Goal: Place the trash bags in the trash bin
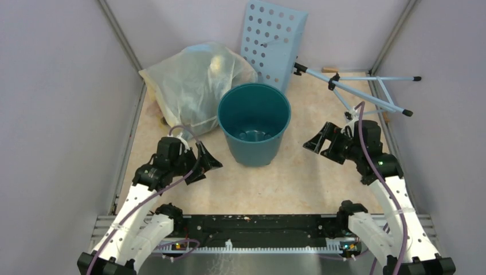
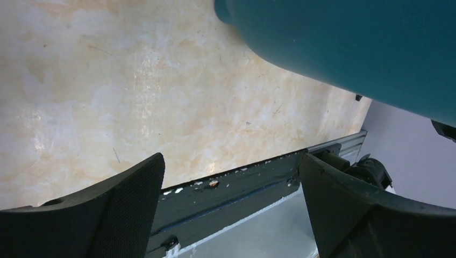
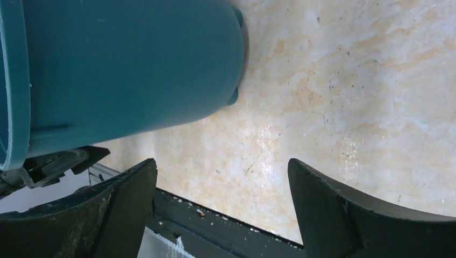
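Note:
The teal trash bin (image 1: 254,123) stands upright mid-table, and its inside shows only bare teal wall and floor. No dark grey-black trash bag shows in any view. My left gripper (image 1: 207,162) is open and empty, just left of the bin's base, apart from it. My right gripper (image 1: 320,143) is open and empty, to the right of the bin. In the left wrist view the bin's wall (image 2: 349,48) fills the upper right above my open gripper (image 2: 231,169). In the right wrist view the bin (image 3: 123,64) lies upper left of my open gripper (image 3: 221,169).
A large pale yellowish stuffed bag (image 1: 192,83) lies at the back left, touching the bin's rim. A light blue perforated panel (image 1: 274,40) leans at the back. A folded pale blue stand (image 1: 367,89) lies back right. A black rail (image 1: 252,223) runs along the near edge.

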Robot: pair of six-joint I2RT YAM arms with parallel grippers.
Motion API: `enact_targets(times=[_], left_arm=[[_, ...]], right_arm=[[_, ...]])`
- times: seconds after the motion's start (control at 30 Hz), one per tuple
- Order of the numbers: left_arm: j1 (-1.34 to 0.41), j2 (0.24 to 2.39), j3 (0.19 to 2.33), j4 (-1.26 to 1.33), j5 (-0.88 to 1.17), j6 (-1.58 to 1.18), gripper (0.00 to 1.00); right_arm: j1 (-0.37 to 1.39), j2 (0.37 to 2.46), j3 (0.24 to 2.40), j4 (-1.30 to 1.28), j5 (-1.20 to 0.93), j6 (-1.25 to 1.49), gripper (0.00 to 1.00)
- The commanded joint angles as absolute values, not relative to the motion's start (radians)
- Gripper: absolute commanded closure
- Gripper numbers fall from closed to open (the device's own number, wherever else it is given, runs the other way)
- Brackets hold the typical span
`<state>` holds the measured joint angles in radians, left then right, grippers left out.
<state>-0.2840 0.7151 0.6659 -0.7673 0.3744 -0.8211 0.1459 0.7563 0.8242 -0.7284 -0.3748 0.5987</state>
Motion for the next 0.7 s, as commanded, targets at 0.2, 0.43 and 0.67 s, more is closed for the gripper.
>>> enact_targets(times=[0.2,0.43,0.67], left_arm=[[-0.285,0.842,0.745,-0.633,0.23,-0.78,0.01],[-0.285,1.019,0.966,-0.808,0.166,-0.768,0.01],[-0.284,1.071,1.083,-0.88,0.3,-0.779,0.01]], right_arm=[[0.146,0.823,0.76,-0.493,-0.429,0.763,0.09],[0.147,0.971,1.05,-0.679,-0.372,0.719,0.09],[0.149,1.047,1.276,-0.811,-0.393,0.681,0.1]])
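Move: Ahead of the left hand by some 30 cm and 5 cm to its left lies the trash bag's middle, about 5 cm lower. The bin stands 12 cm ahead and 15 cm to the right, its middle about level with that hand. From the right hand the bag is roughly 25 cm ahead, 43 cm left and 10 cm below, and the bin 8 cm ahead, 22 cm left and 6 cm below. Reaching forward on either side of the bin with open fingers, both hands draw nearer the trash bag. The left goes about 7 cm forward along the bin's left side, level at first, then climbing. The right edges forward while dipping slightly, then lifts sharply, ending some 8 cm higher and 6 cm farther out. ##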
